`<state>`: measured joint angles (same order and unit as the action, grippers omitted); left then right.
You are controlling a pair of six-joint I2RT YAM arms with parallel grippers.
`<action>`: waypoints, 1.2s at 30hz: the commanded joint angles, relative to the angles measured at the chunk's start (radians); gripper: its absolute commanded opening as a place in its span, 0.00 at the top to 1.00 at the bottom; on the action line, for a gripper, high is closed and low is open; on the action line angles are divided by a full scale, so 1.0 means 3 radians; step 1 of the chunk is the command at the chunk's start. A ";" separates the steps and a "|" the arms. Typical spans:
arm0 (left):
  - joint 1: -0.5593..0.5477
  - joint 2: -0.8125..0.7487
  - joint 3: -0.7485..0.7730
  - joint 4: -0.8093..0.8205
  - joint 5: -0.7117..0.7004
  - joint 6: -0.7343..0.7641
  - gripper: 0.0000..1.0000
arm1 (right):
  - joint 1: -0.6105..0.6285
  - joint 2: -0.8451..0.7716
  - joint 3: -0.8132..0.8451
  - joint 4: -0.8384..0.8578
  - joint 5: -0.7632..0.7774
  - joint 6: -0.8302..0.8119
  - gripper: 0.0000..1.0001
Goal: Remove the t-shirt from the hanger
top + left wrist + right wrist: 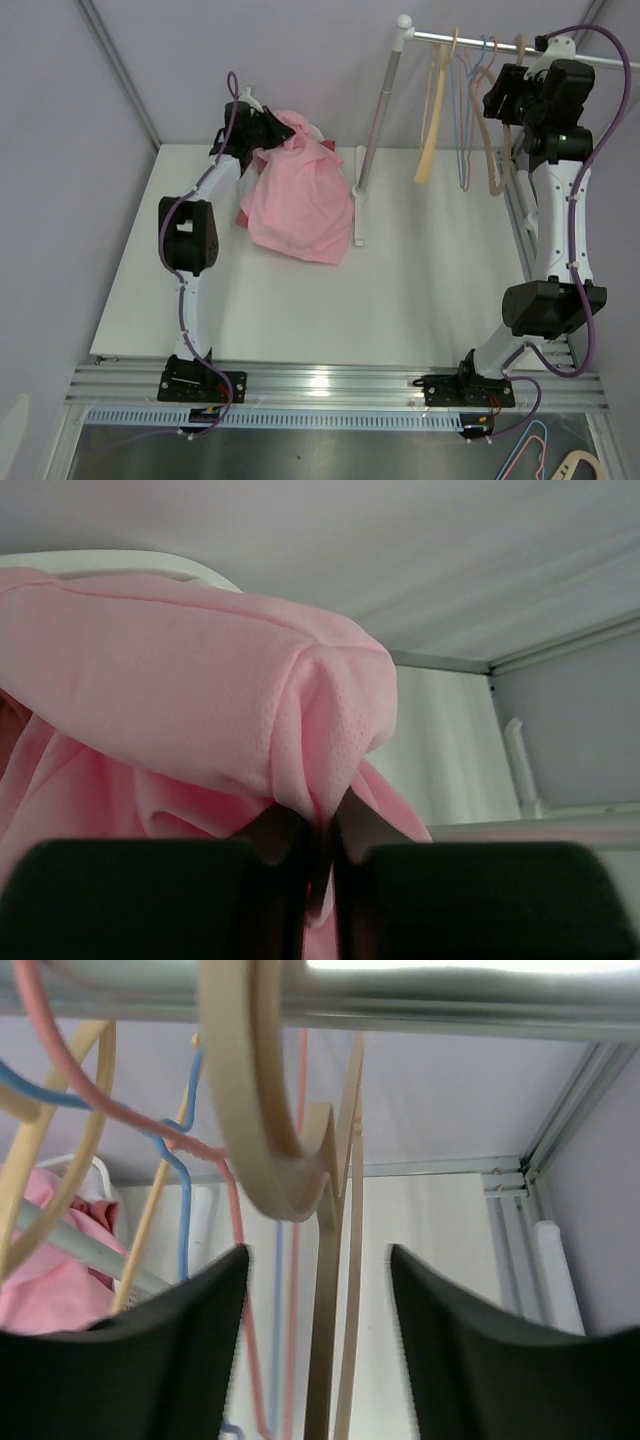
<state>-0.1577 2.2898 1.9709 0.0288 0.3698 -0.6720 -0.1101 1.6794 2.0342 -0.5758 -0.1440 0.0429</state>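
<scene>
The pink t-shirt [300,195] lies draped over a basket on the white table [430,290] at the back left. My left gripper [268,128] is shut on a fold of it, lifting its top edge. In the left wrist view the fabric [200,680] is pinched between the jaws of the left gripper [322,830], and a white basket rim [130,562] shows above the shirt. My right gripper [505,95] is open, up at the rail [480,42]. In the right wrist view the right gripper [318,1260] has a beige hanger [270,1160] hanging between its open fingers.
The rack's post [375,110] and base [358,215] stand just right of the shirt. A yellow hanger [432,110], thin blue and pink hangers [468,120] and the beige hanger [497,150] hang on the rail. More hangers [560,455] lie below the table's front right.
</scene>
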 commanded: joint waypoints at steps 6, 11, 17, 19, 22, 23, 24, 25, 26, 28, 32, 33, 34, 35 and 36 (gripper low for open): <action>-0.0011 -0.0591 0.0262 -0.0402 -0.0220 0.0414 0.01 | -0.0017 -0.0255 0.0301 -0.0028 0.0234 -0.0041 0.01; 0.0030 -0.0816 0.0690 -0.0786 -0.0378 0.0603 0.01 | -0.0022 -0.0530 0.0082 0.0048 0.0765 0.0118 0.00; 0.0030 -0.1480 0.0503 -0.1220 -0.0624 0.0916 0.00 | -0.0032 -0.1092 -0.0475 0.0191 0.1073 0.0168 0.01; 0.0030 -0.1690 0.0182 -0.1231 -0.0523 0.0941 0.00 | -0.0032 -0.1282 -0.0674 0.0252 0.1089 0.0215 0.01; 0.0025 -0.2278 -0.0441 -0.1002 -0.0324 0.0946 0.00 | -0.0032 -0.1655 -0.1140 0.0324 0.1058 0.0322 0.01; 0.0025 -0.2421 -0.0540 -0.0991 -0.0307 0.0961 0.01 | -0.0032 -0.1737 -0.1262 0.0360 0.1033 0.0337 0.01; 0.0020 -0.2711 -0.0627 -0.0996 -0.0312 0.1012 0.00 | -0.0032 -0.1895 -0.1517 0.0405 0.1047 0.0383 0.00; 0.0009 -0.2850 -0.0896 -0.0986 -0.0409 0.1043 0.01 | -0.0032 -0.1967 -0.1631 0.0492 0.1058 0.0394 0.01; 0.0009 -0.2988 -0.0975 -0.0986 -0.0450 0.1099 0.01 | -0.0037 -0.2018 -0.1728 0.0513 0.1063 0.0399 0.01; 0.0004 -0.3316 -0.1134 -0.1169 -0.0517 0.1145 0.00 | -0.0027 -0.2136 -0.1861 0.0432 0.1114 0.0547 0.01; -0.0036 -0.4036 -0.1948 -0.1094 -0.0487 0.1039 0.01 | -0.0012 -0.2351 -0.2178 0.0395 0.0920 0.0905 0.01; -0.0102 -0.4377 -0.2145 -0.0815 -0.0436 0.1003 0.00 | 0.0009 -0.2488 -0.2427 0.0502 0.0859 0.0956 0.01; -0.0139 -0.4532 -0.2334 -0.0706 -0.0385 0.0972 0.00 | 0.0019 -0.2575 -0.2581 0.0579 0.0823 0.1063 0.01; -0.0179 -0.4671 -0.2832 -0.0634 -0.0369 0.0901 0.00 | 0.0019 -0.2657 -0.2719 0.0646 0.0747 0.1124 0.01; -0.0225 -0.4799 -0.2979 -0.0592 -0.0369 0.0885 0.00 | 0.0019 -0.2734 -0.2837 0.0712 0.0680 0.1166 0.01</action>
<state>-0.1909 0.9249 1.2362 -0.2073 0.2356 -0.3748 -0.1108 0.9218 1.2533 -0.4458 0.1188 0.2974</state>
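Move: The left gripper is shut on a bunched corner of the pink t-shirt, with the basket's middle some 2 cm back, 2 cm right and 14 cm below, the t-shirt's middle about 9 cm back, 3 cm right and 11 cm below. The stand's foot is roughly 20 cm to its right, 3 cm back and 19 cm below. The right gripper, half open, has the beige hanger's middle about 4 cm ahead, 1 cm left and 5 cm below; the blue hanger is 5 cm ahead, 8 cm left and 5 cm below. Open the left gripper wide to let go of the pink t-shirt over the basket, lift clear, then sweep back about 33 cm and up, a little left, tipping the fingers up some 30 degrees. Meanwhile open the right gripper fully and back away from the beige hanger, first rising, then sinking slightly below its starting height, as the wrist turns clockwise. ##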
